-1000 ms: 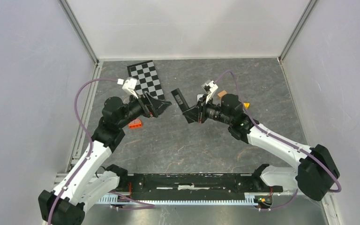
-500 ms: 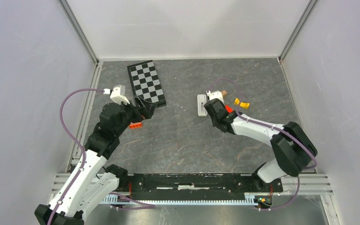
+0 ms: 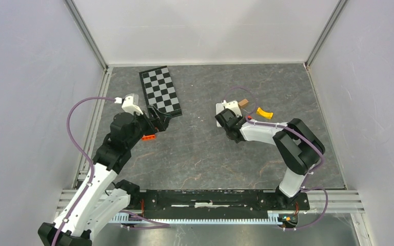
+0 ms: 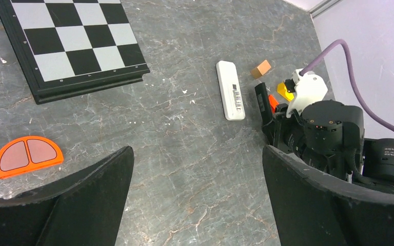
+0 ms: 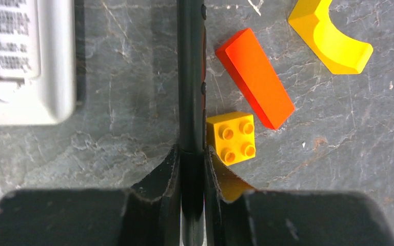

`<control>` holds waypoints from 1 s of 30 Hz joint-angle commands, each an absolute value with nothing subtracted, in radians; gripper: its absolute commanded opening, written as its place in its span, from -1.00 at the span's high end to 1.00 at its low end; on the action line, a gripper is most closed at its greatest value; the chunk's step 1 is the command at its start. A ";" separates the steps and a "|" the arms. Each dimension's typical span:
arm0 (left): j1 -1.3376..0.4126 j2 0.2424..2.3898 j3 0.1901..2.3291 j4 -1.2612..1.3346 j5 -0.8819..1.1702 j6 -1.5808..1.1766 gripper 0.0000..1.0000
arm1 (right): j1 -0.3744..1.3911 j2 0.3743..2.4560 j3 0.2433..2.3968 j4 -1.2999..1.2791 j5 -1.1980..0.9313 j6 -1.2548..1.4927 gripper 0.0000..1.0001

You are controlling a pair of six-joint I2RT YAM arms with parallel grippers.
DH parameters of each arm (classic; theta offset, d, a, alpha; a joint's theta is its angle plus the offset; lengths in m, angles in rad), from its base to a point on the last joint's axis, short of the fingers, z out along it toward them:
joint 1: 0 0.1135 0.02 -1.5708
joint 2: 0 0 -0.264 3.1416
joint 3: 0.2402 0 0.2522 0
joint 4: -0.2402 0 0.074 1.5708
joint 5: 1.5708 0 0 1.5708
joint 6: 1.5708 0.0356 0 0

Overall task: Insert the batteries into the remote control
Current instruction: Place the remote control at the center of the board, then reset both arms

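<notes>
A white remote control lies label side up on the grey table. My right gripper is low over the table just right of it. It is shut on a thin black remote control held on edge, pointing away from the wrist. My left gripper hangs wide open over bare table to the left, with nothing between its fingers. No batteries show in any view.
Right of the black remote lie a red-orange block, a yellow studded brick touching the right finger, a yellow arch and a tan block. A checkerboard and an orange half-disc lie at left.
My right arm has swung down and folded in, bringing the black remote from mid-air to the table beside the white remote. The left gripper has pulled back a little to the left, still open.
</notes>
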State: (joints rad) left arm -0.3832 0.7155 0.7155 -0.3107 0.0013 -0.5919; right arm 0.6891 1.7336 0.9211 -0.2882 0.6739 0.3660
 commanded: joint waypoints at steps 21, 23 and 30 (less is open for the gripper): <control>-0.382 0.797 0.942 -0.590 -0.025 -0.528 -0.99 | 0.615 1.188 0.745 -0.158 0.497 0.306 -0.96; -0.382 0.775 0.957 -0.611 -0.047 -0.507 -0.99 | 0.612 1.060 0.721 -0.193 0.593 0.293 -0.96; -0.383 0.650 1.008 -0.675 -0.064 -0.418 -0.99 | 0.611 0.709 0.745 -0.346 0.899 0.237 -0.96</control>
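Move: The black remote is already between the right fingers, on edge close to the table; its resting spot is almost directly under this hand, about 1 cm ahead, 1 cm left and 1 cm down. The white remote lies some 9 cm left and 6 cm ahead, the yellow block 3 cm to the right and level, the red block roughly 4 cm right and 4 ahead. From the left hand the black remote is about 32 cm right, 7 ahead and 22 below. Open the right fingers to let go of the black remote, easing about 1 cm forward and then 2 cm left, low over the table. Then lift the empty gripper fast, some 20 cm up, swinging right and a little back away from the remote, fingers wide, fingertips tipping up about 30 degrees. Let the open left gripper wait, then draw 2–3 cm up, back and left. ##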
